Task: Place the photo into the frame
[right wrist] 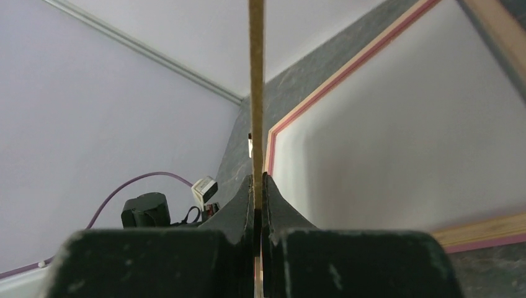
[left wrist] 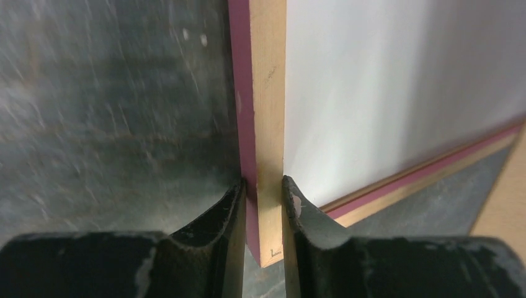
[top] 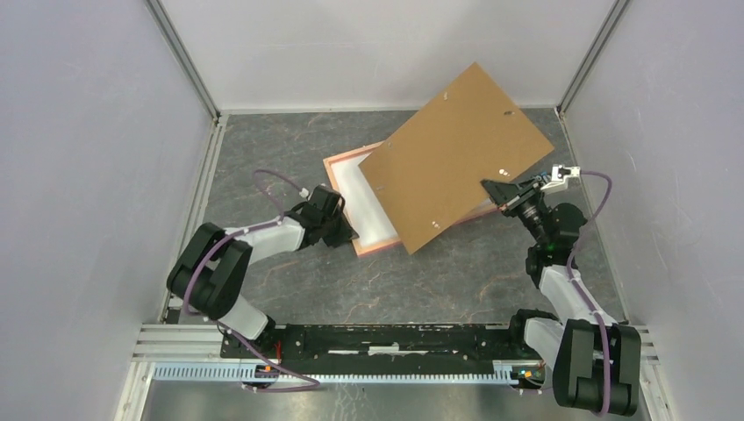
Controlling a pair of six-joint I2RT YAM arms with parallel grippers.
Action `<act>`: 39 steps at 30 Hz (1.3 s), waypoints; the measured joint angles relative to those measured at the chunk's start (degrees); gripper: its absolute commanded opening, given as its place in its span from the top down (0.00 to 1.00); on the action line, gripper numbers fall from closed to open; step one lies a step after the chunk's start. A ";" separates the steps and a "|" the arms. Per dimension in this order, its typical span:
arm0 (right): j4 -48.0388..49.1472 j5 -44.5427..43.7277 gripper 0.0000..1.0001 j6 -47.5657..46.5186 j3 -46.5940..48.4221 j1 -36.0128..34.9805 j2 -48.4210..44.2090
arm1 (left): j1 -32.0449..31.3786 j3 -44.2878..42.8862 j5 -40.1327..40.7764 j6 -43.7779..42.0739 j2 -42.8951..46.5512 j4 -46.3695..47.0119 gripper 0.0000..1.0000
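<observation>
The pink frame (top: 338,188) lies flat on the grey table, back side up. Inside it lies the photo (top: 370,209), showing only its white back; its printed side is hidden. My left gripper (top: 349,230) is shut on the frame's side rail (left wrist: 268,93) close to a near corner, one finger outside the rail and one inside against the white sheet (left wrist: 384,87). My right gripper (top: 491,191) is shut on the right edge of the plain brown backing board (top: 456,149), which hangs tilted over the frame's right part. The right wrist view looks along the board's thin edge (right wrist: 255,93) between the closed fingers.
White enclosure walls (top: 105,132) stand close on the left, back and right. An aluminium rail (top: 175,338) carrying the arm bases runs along the near edge. A purple cable (top: 268,180) loops above the left arm.
</observation>
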State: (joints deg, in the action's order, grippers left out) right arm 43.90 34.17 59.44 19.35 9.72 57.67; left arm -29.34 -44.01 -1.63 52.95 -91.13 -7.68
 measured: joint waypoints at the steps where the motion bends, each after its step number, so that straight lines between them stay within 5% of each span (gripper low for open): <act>1: 0.04 -0.31 1.00 0.79 -0.74 -1.11 -0.02 | -0.57 1.64 -0.50 1.27 1.20 0.85 0.80; 7: -1.79 -2.75 1.00 5.40 -4.02 -5.53 0.15 | -2.29 9.60 -3.19 5.31 8.87 1.90 0.51; 10: -2.64 -5.38 1.00 7.76 -4.37 -8.20 1.11 | -2.29 10.34 -3.10 4.76 14.53 -4.02 0.26; 13: -2.58 -8.33 1.00 10.88 -5.18 -10.95 2.08 | -2.29 9.73 -1.42 1.92 23.56 -11.04 0.17; 21: -12.83 -18.49 1.00 16.39 -6.27 -17.46 1.88 | -2.29 -4.81 7.82 -8.48 42.38 -25.88 0.04; 29: -12.92 -26.56 1.00 22.82 -6.32 -23.21 4.15 | -3.32 -22.67 7.54 -18.27 35.26 -24.98 0.00; 39: -0.74 -28.22 1.00 28.85 -10.27 -24.35 12.41 | -4.17 -24.30 8.87 -26.05 27.23 -21.64 0.00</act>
State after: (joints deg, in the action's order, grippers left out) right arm 43.16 5.96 88.29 9.08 -14.63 70.08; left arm -33.52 -68.31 7.25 26.89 -63.90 -29.32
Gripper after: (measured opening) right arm 0.022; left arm 0.995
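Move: The frame lies flat beneath the backing board, its middle roughly 10 cm ahead of the right hand, 20 cm to its left and 22 cm below. That hand still pinches the board by its near edge, the board's middle about 6 cm farther out and 8 cm left. From the left hand, already gripping the frame's left rail, the frame's middle lies some 14 cm ahead and 15 cm right; the frame's near-left corner is about 4 cm back and 2 cm right. Keep the left gripper pinched on the frame's left rail and drag it back towards the base about 4 cm, then open wide, let go and lift clear, nearly 30 cm up, the fingers tilting up some 35 degrees. Meanwhile keep the right grip and lower the board about 13 cm towards the frame, carrying it 7 cm left, tipping the fingers down and rolling the hand's left side up. ##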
